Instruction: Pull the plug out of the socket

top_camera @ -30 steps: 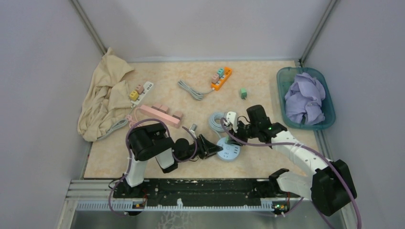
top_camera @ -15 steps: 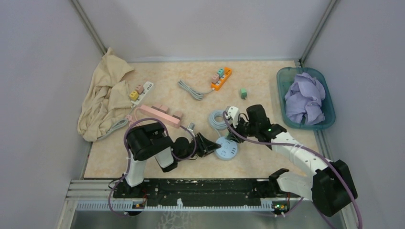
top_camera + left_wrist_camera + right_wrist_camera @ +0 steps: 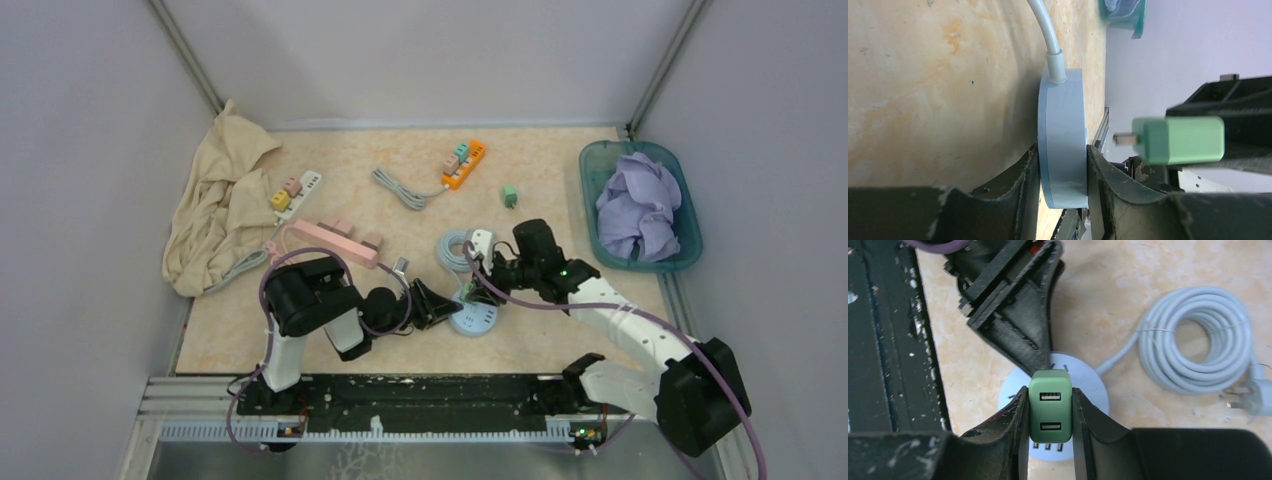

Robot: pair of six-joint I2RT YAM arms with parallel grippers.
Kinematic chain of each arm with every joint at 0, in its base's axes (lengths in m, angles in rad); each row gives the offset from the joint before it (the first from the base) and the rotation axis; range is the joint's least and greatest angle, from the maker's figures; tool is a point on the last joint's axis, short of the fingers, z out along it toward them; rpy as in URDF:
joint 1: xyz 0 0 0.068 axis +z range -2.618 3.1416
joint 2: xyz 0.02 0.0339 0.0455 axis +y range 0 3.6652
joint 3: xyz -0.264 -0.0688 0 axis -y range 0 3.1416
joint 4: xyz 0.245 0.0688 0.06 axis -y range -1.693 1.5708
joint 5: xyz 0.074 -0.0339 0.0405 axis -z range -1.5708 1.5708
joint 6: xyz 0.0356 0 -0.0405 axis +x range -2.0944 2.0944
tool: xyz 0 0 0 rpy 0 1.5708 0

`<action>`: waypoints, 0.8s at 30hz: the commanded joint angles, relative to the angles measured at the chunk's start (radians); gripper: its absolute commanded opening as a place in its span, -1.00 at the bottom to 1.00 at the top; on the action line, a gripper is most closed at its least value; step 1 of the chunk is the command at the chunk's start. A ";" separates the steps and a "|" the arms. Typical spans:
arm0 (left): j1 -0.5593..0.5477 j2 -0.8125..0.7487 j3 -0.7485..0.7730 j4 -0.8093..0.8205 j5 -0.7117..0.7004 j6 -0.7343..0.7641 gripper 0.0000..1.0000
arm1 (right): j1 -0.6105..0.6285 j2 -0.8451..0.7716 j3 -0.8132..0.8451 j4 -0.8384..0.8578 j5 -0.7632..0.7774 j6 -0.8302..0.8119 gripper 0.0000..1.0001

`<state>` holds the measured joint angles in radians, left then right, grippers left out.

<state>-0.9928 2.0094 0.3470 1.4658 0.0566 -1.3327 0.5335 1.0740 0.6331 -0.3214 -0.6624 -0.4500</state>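
Note:
The round pale-blue socket (image 3: 1063,145) lies flat on the table, and my left gripper (image 3: 1062,165) is shut on its rim from the side. Its white cable (image 3: 1045,30) leads away. My right gripper (image 3: 1050,407) is shut on the green plug (image 3: 1050,405), a small cube with two USB ports. The plug (image 3: 1180,140) hangs above the socket face, its prongs out and clear of it. In the top view the socket (image 3: 475,320) sits near the front middle, with the plug (image 3: 466,291) just over its far edge.
The socket's coiled cable (image 3: 455,250) lies just behind it. Farther back are a pink strip (image 3: 335,242), a white strip (image 3: 297,192), an orange strip (image 3: 464,164) and a loose green plug (image 3: 510,195). Beige cloth (image 3: 220,205) lies left; a teal basket (image 3: 600,160) stands right.
The socket and my left gripper have slid slightly left. My right gripper has shifted left with the green plug.

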 commanded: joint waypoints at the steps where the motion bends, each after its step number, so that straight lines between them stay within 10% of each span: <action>1: -0.001 -0.011 0.012 0.052 0.012 0.040 -1.00 | -0.071 -0.046 0.063 0.082 0.099 0.066 -1.00; 10: -0.001 -0.030 0.031 -0.032 0.023 0.101 -1.00 | -0.206 -0.007 0.011 0.383 0.700 0.421 -0.96; 24: 0.006 -0.084 0.054 -0.147 0.073 0.216 -1.00 | -0.352 0.531 0.387 0.379 0.664 0.568 -0.70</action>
<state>-0.9909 1.9549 0.3851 1.3548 0.0994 -1.2064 0.1997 1.5707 0.9463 0.0177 -0.0078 0.0692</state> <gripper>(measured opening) 0.408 0.289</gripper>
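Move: The right hand already holds the pulled-off green plug; the loose green plug it heads for lies about 28 cm ahead, 12 cm to its right and some 9 cm below. The orange power strip is roughly 37 cm ahead and 2 cm right, the cable coil 11 cm ahead and 2 cm left, and the round socket 5 cm back and 2 cm right, all lower. From the left hand the loose plug is about 30 cm ahead, 15 cm right and slightly below. The right hand swings its plug about 25 cm forward and right towards the loose plug, turning some 65 degrees clockwise. ##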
